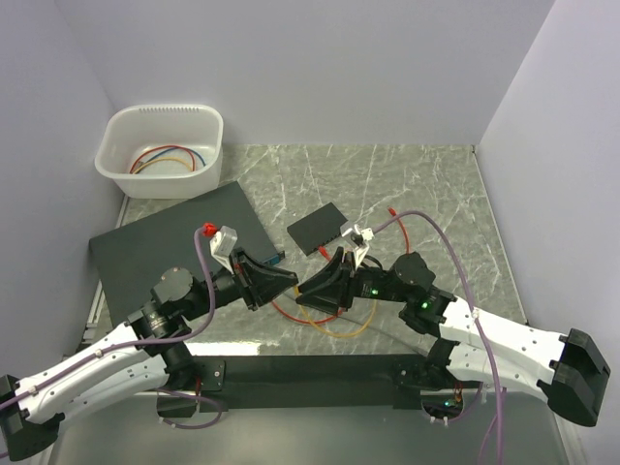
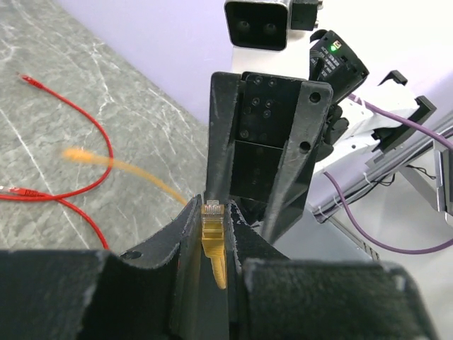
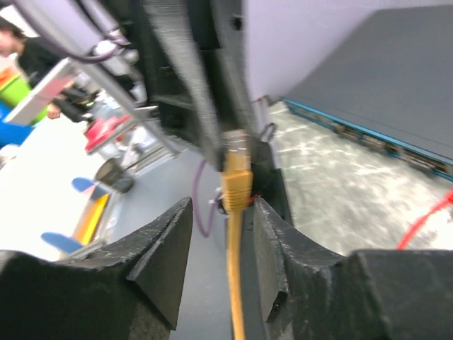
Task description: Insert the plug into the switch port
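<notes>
My left gripper (image 1: 289,280) (image 2: 214,212) is shut on an orange-yellow plug (image 2: 212,230), which points up between its fingers. My right gripper (image 1: 306,290) (image 3: 223,212) faces it tip to tip. Its jaws stand open around the same orange-yellow plug (image 3: 236,185) and its cable, with a gap on the left side. A red plug (image 2: 28,79) (image 1: 390,210) lies loose on the marble table, ending a thin red cable (image 2: 99,134). The black switch (image 1: 165,254) lies at the left. Its teal front face with the row of ports (image 3: 375,139) shows in the right wrist view.
A small black box (image 1: 323,229) lies just behind the grippers. A white tub (image 1: 160,145) holding coiled cables stands at the back left. Red and orange-yellow cable loops (image 1: 334,327) lie under the grippers. A purple hose (image 1: 455,262) arcs over the right arm.
</notes>
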You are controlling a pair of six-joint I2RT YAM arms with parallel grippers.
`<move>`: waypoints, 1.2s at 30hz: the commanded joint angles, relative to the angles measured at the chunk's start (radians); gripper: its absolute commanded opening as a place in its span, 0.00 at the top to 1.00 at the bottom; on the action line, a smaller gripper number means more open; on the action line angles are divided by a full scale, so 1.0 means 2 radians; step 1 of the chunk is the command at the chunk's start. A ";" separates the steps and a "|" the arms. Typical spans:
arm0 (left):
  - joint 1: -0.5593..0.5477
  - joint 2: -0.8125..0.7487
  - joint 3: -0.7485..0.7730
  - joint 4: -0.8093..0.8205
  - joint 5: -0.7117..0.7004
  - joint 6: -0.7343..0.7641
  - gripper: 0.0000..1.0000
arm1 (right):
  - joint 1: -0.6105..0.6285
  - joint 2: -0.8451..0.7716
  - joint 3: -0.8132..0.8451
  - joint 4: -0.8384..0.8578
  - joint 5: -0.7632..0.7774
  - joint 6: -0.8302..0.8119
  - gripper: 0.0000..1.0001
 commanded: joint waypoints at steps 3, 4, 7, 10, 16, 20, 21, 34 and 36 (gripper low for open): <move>-0.002 -0.002 -0.004 0.051 0.024 0.001 0.99 | -0.005 0.001 -0.001 0.076 -0.051 0.027 0.58; -0.002 -0.001 -0.005 0.054 0.025 0.001 0.99 | -0.004 0.004 0.000 0.075 -0.051 0.027 0.61; -0.002 0.003 -0.007 0.064 0.026 -0.002 0.99 | -0.004 0.010 -0.002 0.074 -0.048 0.026 0.64; -0.002 0.007 -0.009 0.075 0.032 -0.003 0.99 | -0.005 0.013 -0.005 0.077 -0.045 0.028 0.66; -0.002 0.018 -0.012 0.086 0.036 -0.005 0.99 | -0.004 0.013 -0.003 0.076 -0.040 0.028 0.81; -0.002 0.022 -0.020 0.088 0.026 -0.008 0.99 | -0.007 0.005 -0.005 0.070 -0.027 0.025 0.98; -0.002 0.023 -0.020 0.085 0.023 -0.009 0.98 | -0.008 0.002 -0.005 0.061 -0.018 0.022 1.00; -0.001 0.105 0.007 -0.002 -0.145 0.002 0.15 | -0.089 -0.057 0.013 -0.234 0.225 -0.036 1.00; 0.008 0.130 0.017 0.002 -0.168 0.007 0.13 | -0.099 -0.044 0.025 -0.292 0.295 -0.042 1.00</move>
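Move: The plug is still pinched upright in the left fingertips, about 1 cm to that hand's right. From the right hand it lies some 2 cm left and 1 cm above, just beyond its half-open fingers. Far below the right hand, by roughly 27 cm, are the small black box, about 32 cm ahead and 5 cm right; a red plug, 25 cm ahead and 5 cm right; and the switch's middle, 25 cm ahead and 30 cm left. The right fingers close on the lower end of the yellow plug while the left still pinches it, both hands nearly still. The left fingers then open wide and let go, and that hand sinks about 7 cm and reaches some 5 cm forward. Keeping its pinch, the right hand speeds forward about 9 cm, also rightward and down, swinging roughly 30 degrees clockwise. ##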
